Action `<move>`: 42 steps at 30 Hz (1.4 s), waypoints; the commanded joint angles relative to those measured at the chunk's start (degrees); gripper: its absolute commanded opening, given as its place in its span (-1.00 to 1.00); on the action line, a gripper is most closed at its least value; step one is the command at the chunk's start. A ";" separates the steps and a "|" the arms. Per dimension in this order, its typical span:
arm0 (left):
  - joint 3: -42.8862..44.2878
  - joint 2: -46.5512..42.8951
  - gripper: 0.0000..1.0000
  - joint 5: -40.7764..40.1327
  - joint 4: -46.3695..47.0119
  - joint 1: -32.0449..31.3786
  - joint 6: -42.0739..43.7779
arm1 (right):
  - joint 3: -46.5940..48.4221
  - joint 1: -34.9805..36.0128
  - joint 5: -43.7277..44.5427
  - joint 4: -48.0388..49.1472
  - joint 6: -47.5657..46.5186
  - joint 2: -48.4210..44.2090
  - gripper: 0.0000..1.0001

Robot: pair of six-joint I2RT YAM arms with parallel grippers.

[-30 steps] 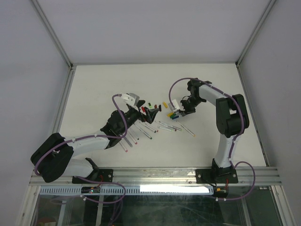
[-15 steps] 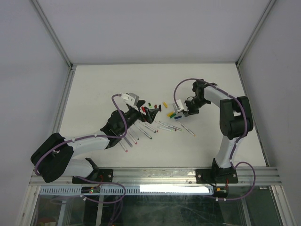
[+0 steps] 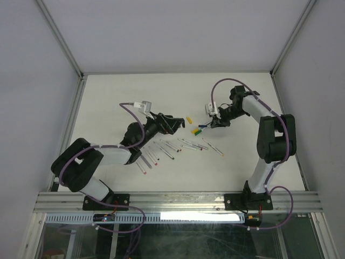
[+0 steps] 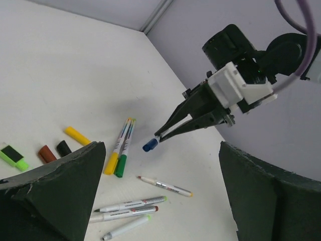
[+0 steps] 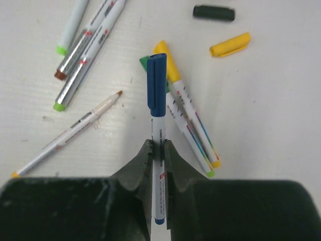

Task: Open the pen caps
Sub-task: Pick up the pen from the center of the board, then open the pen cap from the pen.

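My right gripper (image 5: 158, 148) is shut on the white barrel of a pen, whose blue pen cap (image 5: 156, 88) is still on and points away from the fingers. It holds the pen a little above the table, over two capped pens (image 5: 186, 115) with yellow and green caps. In the left wrist view the same blue cap (image 4: 150, 145) hangs between my left gripper's fingers (image 4: 55, 191), which stand wide open with nothing in them. Seen from above, the left gripper (image 3: 178, 124) faces the right gripper (image 3: 207, 124) across a short gap. Loose caps lie close by: yellow (image 5: 229, 44) and black (image 5: 214, 12).
Several uncapped pens (image 4: 129, 207) lie in a loose row on the white table (image 3: 108, 97) in front of the left gripper, with more (image 3: 156, 154) nearer the bases. Brown (image 4: 47, 153) and green (image 4: 12, 154) caps lie at the left. Metal frame rails (image 3: 70, 118) border the table.
My left arm has swung round, and its open gripper has turned toward the right gripper. The right gripper has risen with the blue pen still held.
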 commanded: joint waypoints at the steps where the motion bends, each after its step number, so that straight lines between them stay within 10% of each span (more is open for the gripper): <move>1: 2.65 4.15 0.96 2.73 11.88 0.45 -11.23 | 4.95 -0.50 -12.36 -1.88 9.38 -4.38 -1.00; 14: 10.75 18.80 0.71 2.58 20.63 0.46 -21.86 | 2.55 4.17 -19.91 16.54 53.54 -9.36 -1.00; 26: 14.22 22.45 0.36 4.23 21.94 -0.06 -22.90 | 1.82 6.68 -21.80 20.59 63.31 -7.80 -1.00; 42: 15.61 23.49 -0.98 6.17 21.18 0.00 -22.56 | -0.34 7.23 -20.68 25.32 71.21 -8.45 -0.85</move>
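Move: The blue cap on the pen held by the right fingers is the left hand's target: about 4 cm ahead of that hand, 13 cm to its right and 11 cm lower. Counted from the right hand, the open left gripper is about 17 cm to the left, 4 cm back and 12 cm higher. Under the right hand, some 5 cm down, the yellow and green pens lie 2 cm ahead and 3 cm left, the uncapped marker 8 cm back and 1 cm right. Up by about 10 cm and nearly as far to its left, the right hand carries the pen towards the left gripper, keeping its grip while the wrist turns some 45 degrees and the fingers swing nearer level. The left hand comes to meet it, rightward and forward about 7 cm with a roll of its left side downward, its wide-open fingers closing until they pinch the blue cap. ##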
